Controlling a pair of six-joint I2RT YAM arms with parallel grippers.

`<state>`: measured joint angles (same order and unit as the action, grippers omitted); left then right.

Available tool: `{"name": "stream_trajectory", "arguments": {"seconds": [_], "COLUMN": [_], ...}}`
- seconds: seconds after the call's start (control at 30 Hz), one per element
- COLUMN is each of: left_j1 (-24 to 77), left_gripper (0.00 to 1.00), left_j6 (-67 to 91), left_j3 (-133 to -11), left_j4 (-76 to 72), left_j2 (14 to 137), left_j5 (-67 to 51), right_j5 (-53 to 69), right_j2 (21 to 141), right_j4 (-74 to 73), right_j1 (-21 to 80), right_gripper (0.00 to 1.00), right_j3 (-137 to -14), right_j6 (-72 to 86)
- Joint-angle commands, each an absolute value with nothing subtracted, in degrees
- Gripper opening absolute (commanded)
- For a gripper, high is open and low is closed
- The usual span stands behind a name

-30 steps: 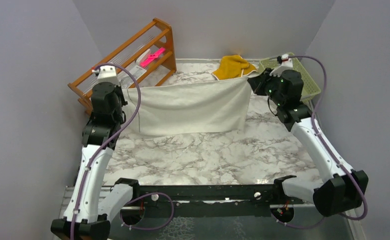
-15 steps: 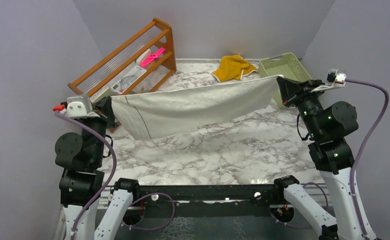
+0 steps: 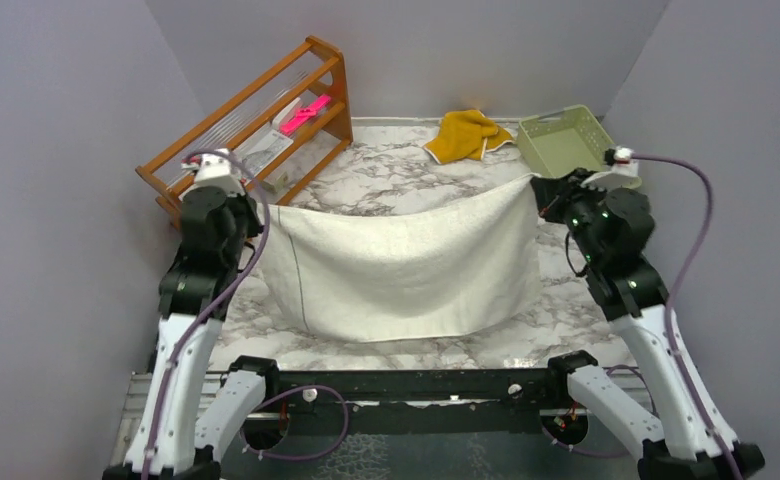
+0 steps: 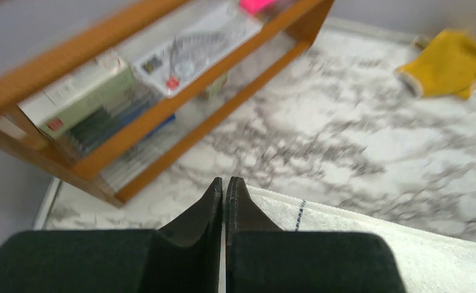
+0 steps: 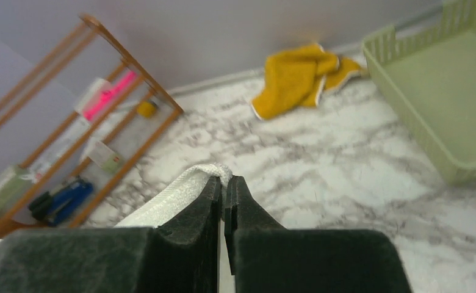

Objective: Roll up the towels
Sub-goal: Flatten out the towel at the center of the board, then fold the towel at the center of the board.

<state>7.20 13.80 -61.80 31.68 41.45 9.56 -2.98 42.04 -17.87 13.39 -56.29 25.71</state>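
The cream-white towel (image 3: 406,265) hangs spread between both grippers, sagging in the middle, its lower edge in the air over the marble table near the front. My left gripper (image 3: 262,207) is shut on its upper left corner, and its fingertips (image 4: 224,183) pinch the hem with the towel (image 4: 357,226) trailing right. My right gripper (image 3: 536,185) is shut on the upper right corner; in the right wrist view the gripper (image 5: 225,182) has a bunch of towel (image 5: 174,198) poking out at the tips. The mustard-yellow towel (image 3: 466,133) lies crumpled at the back of the table, also in the wrist views (image 4: 455,61) (image 5: 293,76).
A wooden rack (image 3: 251,120) holding a pink item and papers stands tilted at the back left. A pale green basket (image 3: 566,140) sits at the back right, beside the right gripper. The marble table (image 3: 396,170) is walled by grey panels.
Both arms swung the white towel up and toward the front, then lowered it. The towel went from taut and lifted to sagging, with its lower edge nearer the front edge.
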Motion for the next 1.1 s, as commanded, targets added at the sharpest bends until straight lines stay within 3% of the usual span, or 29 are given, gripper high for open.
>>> {"name": "stream_trajectory", "arguments": {"seconds": [0.0, 0.2, 0.4, 0.77, 1.07], "left_j1": [6.95, 6.94, 6.86, 6.77, 6.77], "left_gripper": [0.0, 0.0, 0.0, 0.0, 0.0], "left_j6": [18.32, 27.98, 23.7, 15.68, 12.31], "left_j3": [-55.85, -47.84, -52.7, -44.37, -46.16], "left_j4": [29.19, 12.36, 2.34, -21.18, -24.03], "left_j2": [51.88, 66.57, 82.77, 89.85, 92.48], "left_j5": [16.89, 20.08, 21.88, 19.18, 14.19], "right_j5": [-7.81, -13.59, -17.13, -12.52, -3.21], "right_j2": [53.27, 70.32, 81.33, 92.21, 99.43], "right_j4": [-12.07, -2.46, 0.34, 1.78, -0.71], "right_j1": [13.18, 12.97, 11.4, 8.34, 4.47], "right_gripper": [0.03, 0.01, 0.01, 0.02, 0.01], "right_j3": [-47.99, -46.48, -53.12, -57.47, -61.49], "right_j6": [33.1, 38.0, 35.23, 27.87, 23.79]}}
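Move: Out ahead and below, the center of the board lies about 7 cm forward, 23 cm right and 30 cm below the left hand, and some 6 cm forward and 16 cm left of the right hand. The wooden rack stands about 20 cm ahead of the left hand and 8 cm to its left. From the right hand, the yellow towel is about 31 cm ahead and 5 cm left, the green basket 25 cm ahead and 16 cm right, all well below. Swinging down and forward together, both hands keep their pinch on the white towel's far corners, plunging over 20 cm first, then drawing the far edge some 10 cm forward low over the board before a last slight dip. The fingers tip down about 30 degrees; the left ones ease partly back, the right ones stay tipped. ##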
